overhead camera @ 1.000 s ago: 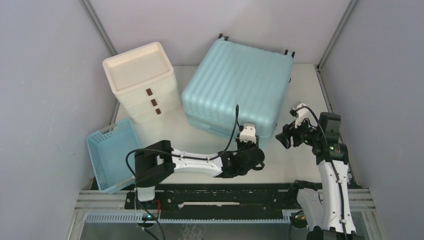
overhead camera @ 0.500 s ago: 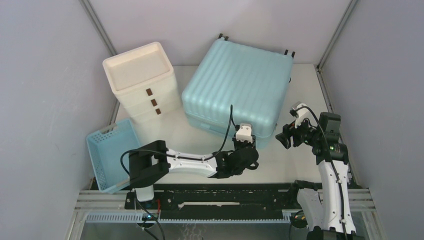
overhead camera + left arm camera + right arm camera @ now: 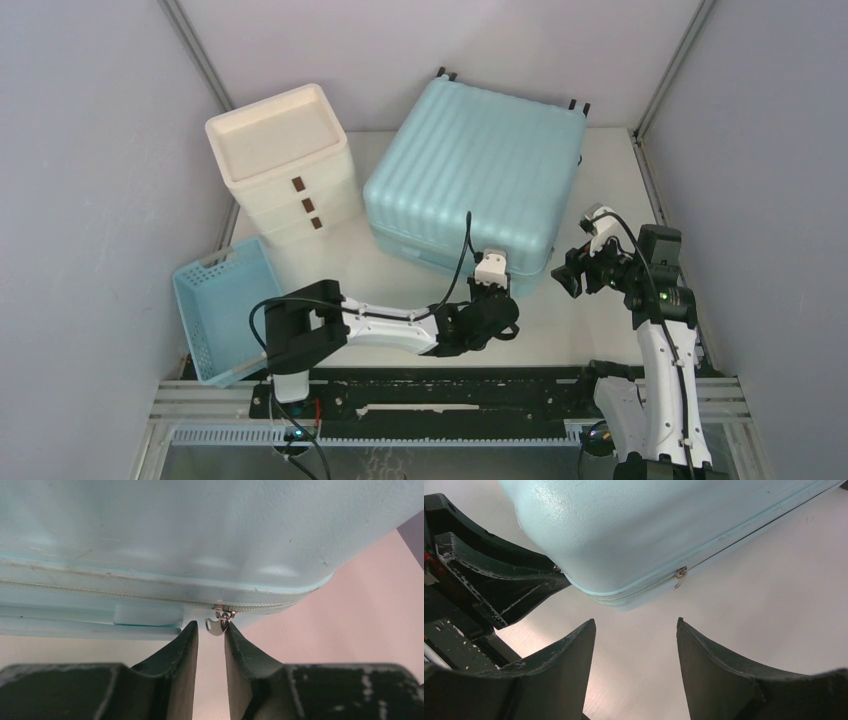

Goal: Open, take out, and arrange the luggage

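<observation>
The luggage point(image 3: 470, 170) is a large light-blue ribbed suitcase lying flat and zipped shut at the back of the table. My left gripper point(image 3: 497, 290) is at its near front corner. In the left wrist view the luggage point(image 3: 200, 530) fills the top. A small metal zipper pull point(image 3: 216, 626) hangs from the zip right at my left gripper point(image 3: 210, 626). It sits in the narrow gap between the tips and touches the right finger point(image 3: 237, 645). My right gripper point(image 3: 562, 280) hovers open by the luggage's right corner. In its own view my right gripper point(image 3: 635, 622) is empty, with a second zipper pull point(image 3: 680, 575) on the luggage point(image 3: 649, 530) beyond it.
A white drawer unit point(image 3: 285, 165) with brown handles stands at the back left. A small blue lattice basket point(image 3: 220, 310) lies at the near left. Grey enclosure walls close in both sides. The black mounting rail point(image 3: 450, 395) runs along the near edge.
My left gripper has stayed in place at the luggage's near edge and its jaws have narrowed around the zipper pull. The right arm has not moved.
</observation>
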Action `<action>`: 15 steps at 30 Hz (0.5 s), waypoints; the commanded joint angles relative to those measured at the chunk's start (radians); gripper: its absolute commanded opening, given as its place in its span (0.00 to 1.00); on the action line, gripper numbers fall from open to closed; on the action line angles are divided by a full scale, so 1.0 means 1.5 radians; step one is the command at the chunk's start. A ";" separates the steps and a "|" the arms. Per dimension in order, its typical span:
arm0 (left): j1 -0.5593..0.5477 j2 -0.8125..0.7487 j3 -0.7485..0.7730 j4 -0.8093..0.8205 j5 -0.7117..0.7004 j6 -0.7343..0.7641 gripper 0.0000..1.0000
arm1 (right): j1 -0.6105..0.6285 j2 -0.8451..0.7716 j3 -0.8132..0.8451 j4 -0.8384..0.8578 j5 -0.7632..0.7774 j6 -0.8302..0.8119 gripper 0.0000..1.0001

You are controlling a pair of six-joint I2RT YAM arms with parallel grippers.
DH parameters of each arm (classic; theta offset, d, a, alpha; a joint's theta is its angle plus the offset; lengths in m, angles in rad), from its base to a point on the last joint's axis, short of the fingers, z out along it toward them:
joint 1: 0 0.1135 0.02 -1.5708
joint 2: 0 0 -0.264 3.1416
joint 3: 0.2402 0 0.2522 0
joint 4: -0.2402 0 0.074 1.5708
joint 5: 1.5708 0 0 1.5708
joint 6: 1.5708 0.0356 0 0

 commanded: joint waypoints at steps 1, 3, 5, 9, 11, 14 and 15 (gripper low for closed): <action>0.004 0.003 0.033 0.014 -0.005 0.006 0.28 | 0.005 -0.005 0.007 0.021 0.003 0.004 0.69; 0.003 0.002 0.035 0.013 -0.010 0.014 0.23 | 0.005 -0.005 0.007 0.021 0.003 0.004 0.69; 0.004 0.000 0.039 0.013 -0.012 0.029 0.16 | 0.005 -0.005 0.007 0.020 0.003 0.004 0.69; 0.003 -0.006 0.043 0.016 -0.004 0.064 0.01 | 0.005 -0.005 0.007 0.020 0.004 0.003 0.69; 0.003 -0.013 0.040 0.021 0.003 0.079 0.00 | 0.004 -0.005 0.007 0.019 0.004 0.003 0.69; 0.002 -0.036 0.024 0.031 0.020 0.103 0.00 | 0.004 -0.003 0.007 0.018 0.004 0.002 0.69; 0.001 -0.043 0.019 0.033 0.028 0.111 0.00 | 0.004 -0.003 0.007 0.018 0.004 0.003 0.69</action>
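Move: The suitcase's front zipper pull sits right at the left hand's parted fingertips, about 1 cm ahead and at their height. From that hand, the suitcase handle's middle is some 14 cm left and 4 cm ahead, and the side zipper pull roughly 10 cm right and 6 cm ahead. The front pull lies around 12 cm left of the idle right hand, 1 cm ahead and some 6 cm lower. The left hand stays in place, shuts its fingers on the front zipper pull and rolls about 5 degrees. ##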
